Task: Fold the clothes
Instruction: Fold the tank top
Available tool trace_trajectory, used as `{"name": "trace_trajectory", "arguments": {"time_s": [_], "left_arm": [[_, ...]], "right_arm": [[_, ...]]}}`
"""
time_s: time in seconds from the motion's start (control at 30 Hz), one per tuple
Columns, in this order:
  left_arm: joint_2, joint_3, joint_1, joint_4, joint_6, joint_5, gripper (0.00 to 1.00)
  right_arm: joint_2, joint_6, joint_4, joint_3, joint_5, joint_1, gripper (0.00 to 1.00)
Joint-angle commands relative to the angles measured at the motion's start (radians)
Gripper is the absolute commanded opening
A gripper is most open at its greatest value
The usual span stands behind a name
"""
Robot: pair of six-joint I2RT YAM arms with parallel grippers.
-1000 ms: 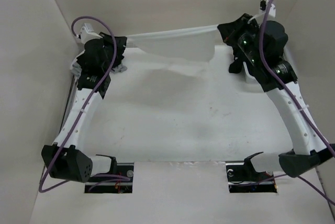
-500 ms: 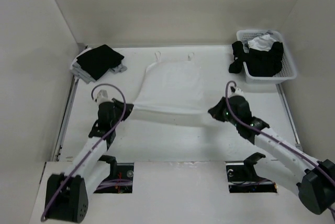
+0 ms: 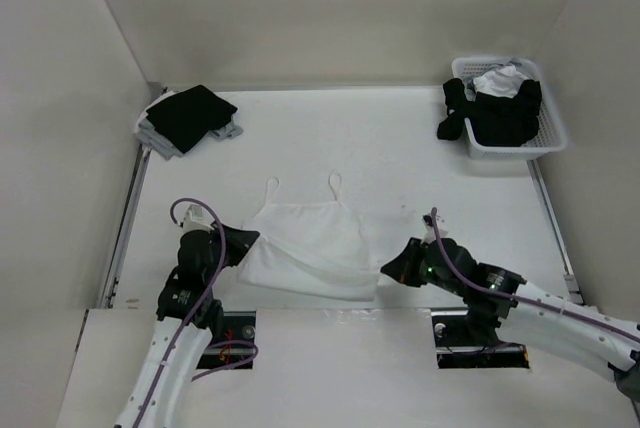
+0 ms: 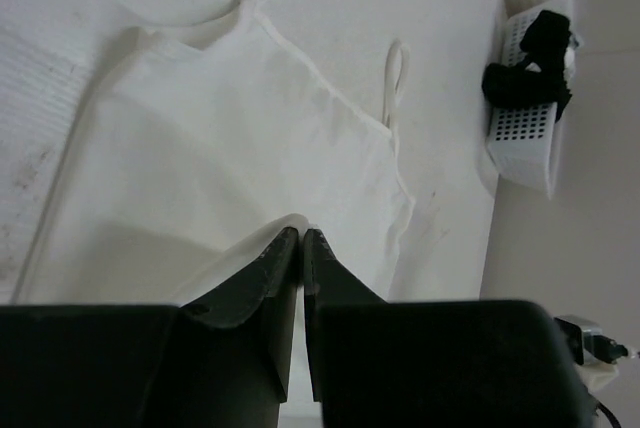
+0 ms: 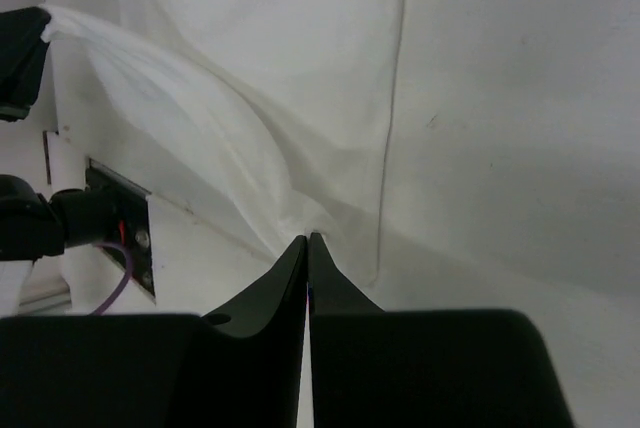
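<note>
The clothes (image 3: 305, 243), a thin white camisole, lie spread on the table close to its near edge, with the two narrow straps (image 3: 272, 186) pointing away from me. My left gripper (image 3: 248, 241) is shut on the hem's left corner. My right gripper (image 3: 388, 270) is shut on the hem's right corner. The hem is lifted and sags in a slack curve between the two. In the left wrist view the jaws (image 4: 301, 233) pinch a fold of the clothes (image 4: 250, 148). The right wrist view shows the same at the right gripper (image 5: 308, 238), with fabric (image 5: 250, 68) stretching off to the left.
A white basket (image 3: 553, 128) with black and white garments stands at the far right; it also shows in the left wrist view (image 4: 525, 138). A black folded garment on grey cloth (image 3: 190, 116) lies at the far left. White walls enclose the table on three sides.
Both arms have drawn back from the far side to the near edge, still shut on the hem. The camisole came with them and now lies flat near the front.
</note>
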Motion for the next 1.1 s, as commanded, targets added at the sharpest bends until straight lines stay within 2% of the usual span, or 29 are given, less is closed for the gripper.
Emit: {"name": "trace_trajectory", "arguments": {"time_s": [0.0, 0.17, 0.4, 0.63, 0.7, 0.77, 0.83, 0.9, 0.93, 1.0, 1.07], "left_arm": [[-0.001, 0.098, -0.026, -0.039, -0.031, -0.126, 0.05], [0.031, 0.159, -0.012, 0.042, -0.067, -0.240, 0.05], [0.026, 0.138, 0.049, 0.068, -0.100, -0.306, 0.05], [0.264, 0.115, 0.138, 0.277, -0.091, -0.272, 0.07], [0.350, 0.115, 0.152, 0.320, -0.087, -0.272, 0.10], [0.443, 0.123, 0.163, 0.373, -0.080, -0.266, 0.23], [0.528, 0.139, 0.164, 0.432, -0.034, -0.238, 0.33], [0.543, 0.146, 0.184, 0.435, -0.006, -0.222, 0.36], [0.528, 0.140, 0.189, 0.431, 0.001, -0.215, 0.36], [0.450, 0.127, 0.195, 0.362, 0.017, -0.194, 0.35], [0.349, 0.121, 0.177, 0.226, 0.043, -0.182, 0.33]], "right_arm": [[0.045, -0.018, -0.012, 0.113, 0.067, -0.033, 0.05], [0.277, -0.202, 0.138, 0.268, -0.045, -0.216, 0.05], [0.581, -0.321, 0.302, 0.423, -0.167, -0.395, 0.05], [0.868, -0.351, 0.385, 0.589, -0.249, -0.475, 0.05], [0.952, -0.351, 0.396, 0.638, -0.261, -0.481, 0.06], [1.026, -0.342, 0.394, 0.676, -0.244, -0.483, 0.07], [1.057, -0.322, 0.405, 0.684, -0.220, -0.486, 0.19], [1.046, -0.307, 0.425, 0.671, -0.189, -0.480, 0.37], [1.026, -0.308, 0.431, 0.654, -0.178, -0.480, 0.42], [0.971, -0.315, 0.433, 0.599, -0.146, -0.475, 0.48], [0.899, -0.322, 0.431, 0.515, -0.111, -0.454, 0.48]]}}
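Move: Both hands already pinch the corners of the tank top's hem, a few centimetres above the table. The left end of the neckline lies about 8 cm ahead of the left hand and 4 cm to its right, the left strap 3 cm beyond that end. The right hand has the neckline's right end some 18 cm ahead and 11 cm to its left, with the right strap 4 cm farther out; the white basket stands roughly 41 cm ahead, 32 cm to its right. Keeping hold of the hem corners, both hands carry the edge forward over the garment to the neckline, arching up about 5 cm and sinking again, then open their fingers and let go. The right does the long reach, some 23 cm forward; the left goes about 8 cm left and 7 cm forward, swinging its wrist some 20 degrees counter-clockwise. ##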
